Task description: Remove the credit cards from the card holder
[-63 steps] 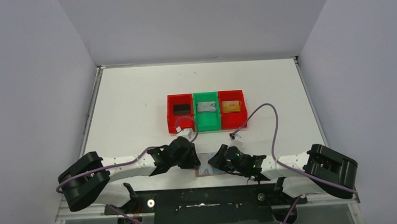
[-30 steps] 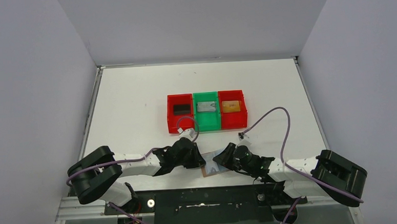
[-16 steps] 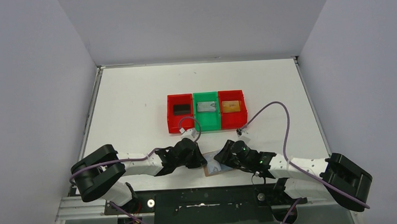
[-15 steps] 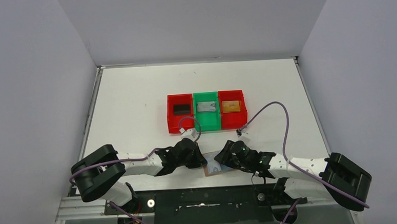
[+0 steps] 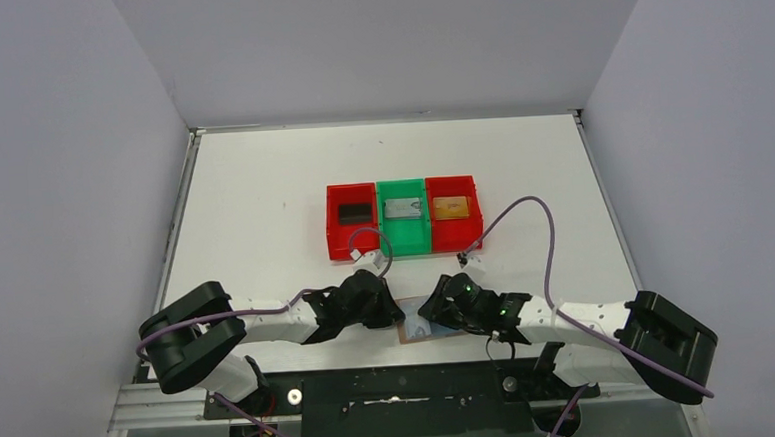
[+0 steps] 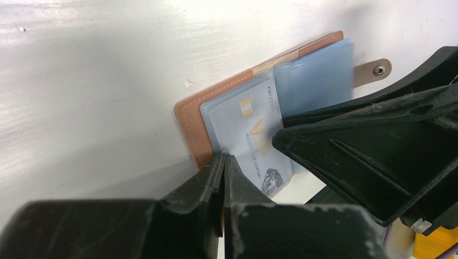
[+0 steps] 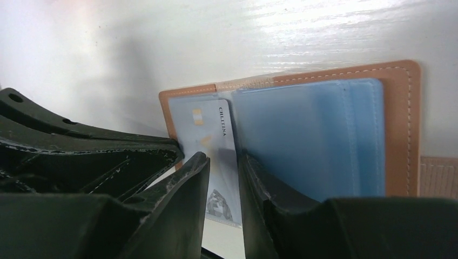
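Observation:
The tan card holder lies open near the table's front edge, between both grippers. In the left wrist view its leather, blue pockets and strap tab show, with a pale credit card in the left half. My left gripper is shut, its tips on that half's near edge. My right gripper stands narrowly open over the same card, which shows through the gap. Black, silver and gold cards lie in the bins.
A red bin, a green bin and a second red bin stand in a row mid-table, beyond the grippers. White walls close the table on three sides. Purple cables loop over both arms.
My left gripper has closed its small gap and rests at the card holder's edge. The right arm has shifted a little, its gripper staying over the pale card.

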`<state>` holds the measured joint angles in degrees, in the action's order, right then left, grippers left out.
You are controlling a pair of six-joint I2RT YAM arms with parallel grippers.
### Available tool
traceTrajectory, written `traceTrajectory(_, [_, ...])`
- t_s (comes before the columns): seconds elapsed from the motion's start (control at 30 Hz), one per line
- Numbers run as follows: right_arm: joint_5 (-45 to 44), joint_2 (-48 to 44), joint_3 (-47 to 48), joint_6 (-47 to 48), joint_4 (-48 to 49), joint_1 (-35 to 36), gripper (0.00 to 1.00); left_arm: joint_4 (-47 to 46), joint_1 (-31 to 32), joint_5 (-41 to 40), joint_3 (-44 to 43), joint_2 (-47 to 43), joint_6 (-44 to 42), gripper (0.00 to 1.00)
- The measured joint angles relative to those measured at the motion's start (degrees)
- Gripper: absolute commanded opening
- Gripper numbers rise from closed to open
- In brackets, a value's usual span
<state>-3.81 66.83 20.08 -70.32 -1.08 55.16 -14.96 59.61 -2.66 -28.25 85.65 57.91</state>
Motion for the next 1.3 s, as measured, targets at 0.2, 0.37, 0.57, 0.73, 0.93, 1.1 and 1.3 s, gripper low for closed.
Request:
traceTrajectory(0.2, [1.22, -0.26, -4.94, -2.36, 8.92, -0.85, 0.23, -0.09, -0.04, -0.39, 0.0, 0.04, -0.09, 0.0])
traceTrajectory(0.37, [1.33, -0.63, -7.28, -3.1, 13.31, -1.36, 0.09, 0.17, -0.09, -1.16, 0.02, -0.2, -0.24, 0.0])
traceTrajectory(0.57, [4.17, -3.56, -13.2, -5.27, 20.68, -2.99, 0.0, 0.2, -0.09, -1.46, 0.04, -0.28, -0.76, 0.0])
traceTrajectory(0.73, [7.89, -6.36, -16.94, -6.05, 25.68, -5.03, 0.0, 0.31, -0.09, -1.51, 0.02, -0.28, -1.6, 0.0])
traceTrajectory(0.93, [9.33, -8.17, -17.29, -5.7, 25.59, -5.75, 0.0, 0.39, -0.11, -1.64, -0.02, -0.28, -2.05, 0.0])
traceTrajectory(1.1, [8.76, -10.36, -17.2, -5.22, 21.16, -6.01, 0.0, 0.5, -0.09, -1.64, -0.07, -0.31, -2.4, 0.0])
traceTrajectory(1.3, [6.49, -14.58, -16.41, -4.72, 13.94, -6.05, 0.0, 1.49, -0.11, -2.05, -0.11, -0.9, -3.02, 0.0])
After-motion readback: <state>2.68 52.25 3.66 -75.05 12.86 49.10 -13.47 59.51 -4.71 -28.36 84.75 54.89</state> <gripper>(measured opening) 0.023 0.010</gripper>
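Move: At the right edge of the VIP card, the right hand's open fingers stand with the card's middle about 3 cm to their left, level and 1 cm lower. The blue sleeves are centred some 4 cm to their right, level and 1 cm below; the green tray lies roughly 23 cm ahead and 4 cm left, the nearer red tray 23 cm ahead and 7 cm right. For the left hand, shut on the holder's left edge, the card's middle is about 4 cm right, 1 cm ahead. Closing on the card's right edge, the right fingers pinch it while the hand rolls its left side up by nearly 20 degrees and rises about 1 cm; the hand then draws the card to the right, ending some 2 cm right of its start and nearly as low as before. The left hand keeps its pinch on the holder's left edge, shifting barely half a centimetre. ##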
